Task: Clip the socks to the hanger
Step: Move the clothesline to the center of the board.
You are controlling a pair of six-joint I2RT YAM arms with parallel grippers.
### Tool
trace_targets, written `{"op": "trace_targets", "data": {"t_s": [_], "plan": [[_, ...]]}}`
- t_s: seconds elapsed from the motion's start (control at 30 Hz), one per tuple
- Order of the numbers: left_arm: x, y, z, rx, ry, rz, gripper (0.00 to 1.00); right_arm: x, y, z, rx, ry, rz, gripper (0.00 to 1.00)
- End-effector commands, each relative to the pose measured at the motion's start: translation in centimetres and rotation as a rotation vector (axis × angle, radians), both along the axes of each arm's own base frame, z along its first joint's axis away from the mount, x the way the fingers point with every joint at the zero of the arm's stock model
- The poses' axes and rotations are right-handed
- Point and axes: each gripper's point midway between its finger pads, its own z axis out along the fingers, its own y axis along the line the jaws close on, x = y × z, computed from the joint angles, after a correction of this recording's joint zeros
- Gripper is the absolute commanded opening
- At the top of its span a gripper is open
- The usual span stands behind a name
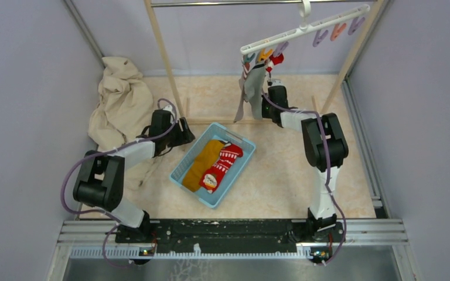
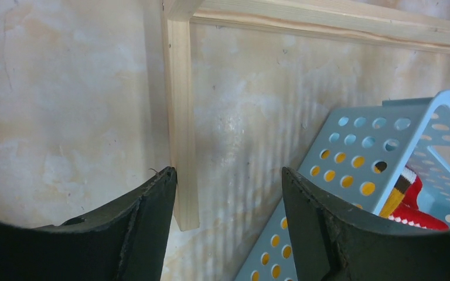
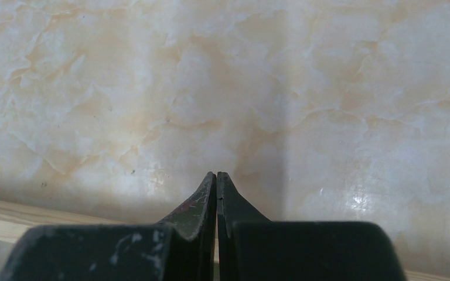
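A mustard-yellow sock (image 1: 202, 164) and a red sock with white patterned bands (image 1: 222, 165) lie side by side in a light-blue perforated basket (image 1: 236, 175). The white hanger (image 1: 304, 27) hangs tilted from the rack's rail, its coloured pegs (image 1: 338, 30) below the bar. My left gripper (image 1: 186, 133) is open and empty, just off the basket's upper left side. In the left wrist view the basket wall (image 2: 351, 152) and part of the red sock (image 2: 417, 205) sit right of the left gripper (image 2: 228, 175). My right gripper (image 1: 265, 108) (image 3: 217, 175) is shut on nothing, low beside a hanging grey sock.
A grey sock (image 1: 255, 85) and a red-and-white sock (image 1: 276, 58) hang from the hanger's left end. The wooden rack's post (image 1: 164, 52), foot (image 2: 181, 117) and base rail (image 3: 0, 216) stand behind the basket. A crumpled beige cloth (image 1: 120, 99) lies at the back left.
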Motion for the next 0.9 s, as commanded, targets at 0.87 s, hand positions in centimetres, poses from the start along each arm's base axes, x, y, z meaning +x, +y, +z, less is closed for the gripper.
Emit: {"op": "trace_targets", "data": {"t_s": [0.87], "plan": [[1.8,-3.6,9.3,-0.133,-0.213,-0.026,0.72,-4.3,-4.3,3.3,0.164,0.040,-0.123,0.37]]}}
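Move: The rack's bottom crossbar runs left-right on the near side of the right hand's shut fingertips; its middle lies about 3 cm back, 5 cm to the left and 3 cm below. The rack's right post foot stands some 19 cm to that hand's right and 2 cm back, the blue basket about 18 cm back and 18 cm left. From the left hand, the rack's left post foot is about 6 cm ahead, 3 cm left and 4 cm down, the basket some 11 cm back and 9 cm right. The rack's bottom crossbar is drawn back towards the robot by the right hand's shut fingers, hooked over its far side, for about 4 cm; that hand then shifts some 4 cm right along the bar, turning a little clockwise and opening to a third. The left hand, fingers still open, backs about 2 cm beside the left foot beam, then lifts some 7 cm clear, easing right and forward and tilting its fingertips up. ##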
